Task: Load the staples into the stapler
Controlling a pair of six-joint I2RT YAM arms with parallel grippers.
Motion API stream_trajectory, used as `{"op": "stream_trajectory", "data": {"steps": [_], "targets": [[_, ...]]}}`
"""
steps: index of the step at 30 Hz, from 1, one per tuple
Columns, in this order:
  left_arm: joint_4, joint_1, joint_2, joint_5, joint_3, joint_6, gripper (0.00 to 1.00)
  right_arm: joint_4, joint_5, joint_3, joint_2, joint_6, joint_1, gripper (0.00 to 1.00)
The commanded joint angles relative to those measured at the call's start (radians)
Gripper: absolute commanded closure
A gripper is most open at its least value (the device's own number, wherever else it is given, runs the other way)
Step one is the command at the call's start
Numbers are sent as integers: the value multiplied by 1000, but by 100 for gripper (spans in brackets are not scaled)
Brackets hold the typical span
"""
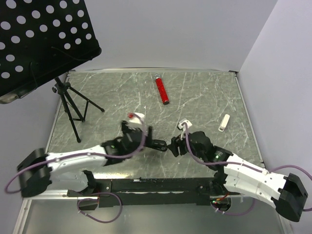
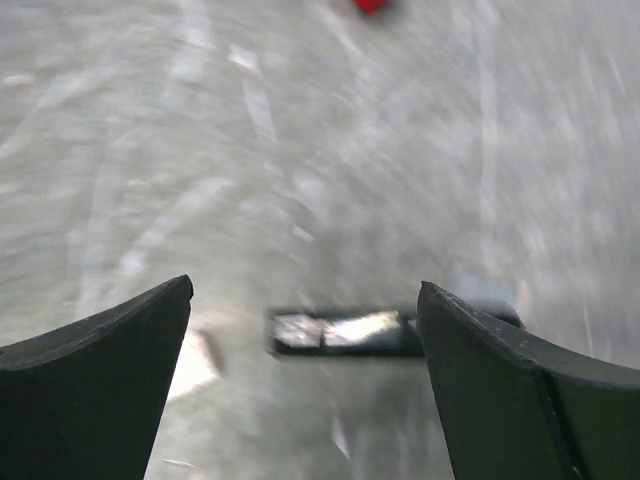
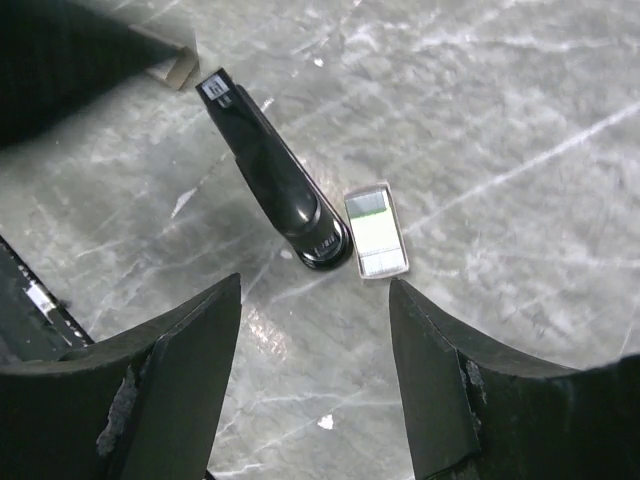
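The black stapler (image 3: pixel 275 175) lies flat on the marble table, pointing away up-left in the right wrist view. The staples (image 3: pixel 375 232), a small silver strip, lie right beside its near rounded end. My right gripper (image 3: pixel 315 300) hangs open just short of both, holding nothing. In the blurred left wrist view the stapler (image 2: pixel 345 333) lies crosswise a little beyond my open left gripper (image 2: pixel 305 300). From above, the stapler (image 1: pixel 159 145) sits between the left gripper (image 1: pixel 147 138) and the right gripper (image 1: pixel 172 147); the staples are hidden there.
A red tube (image 1: pixel 162 90) lies at the back middle and a white piece (image 1: pixel 224 122) to the right. A small white mount with a red mark (image 1: pixel 136 116) sits on the left gripper. A black perforated stand on a tripod (image 1: pixel 68 100) occupies the far left.
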Motion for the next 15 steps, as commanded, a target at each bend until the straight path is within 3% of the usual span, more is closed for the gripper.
{"op": "stream_trajectory", "data": {"steps": [1,10,15], "targets": [[-41,216,-186,96,-54,-122,1,-105,-105,157,116,-94,-18,32],[-136,645,-322,252,3,-117,1,-393,-160,494,433,-323,-15,32],[-90,788,-325,307,40,-44,0,-501,-168,625,546,-391,5,32]]}}
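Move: The closed black stapler lies about 11 cm to the right hand's left, 1 cm farther out and some 9 cm below; its near end points towards that hand. The staple tray sits about 5 cm to the right hand's left, 2 cm ahead and 10 cm down. The small staple box is roughly 13 cm to the left of the stapler, level with it. From the left hand the stapler is about 5 cm right, 4 cm back and 10 cm below. The stapler is left by the left hand, which sweeps wide open away from it, about 19 cm left, with some forward travel and a lesser rise, turning counter-clockwise roughly 30 degrees. Meanwhile the right hand, fingers staying partly open, comes left and somewhat forward about 5 cm towards the stapler, above its near end and the tray; it rises slightly before levelling off, rolling its left side down and turning counter-clockwise. ##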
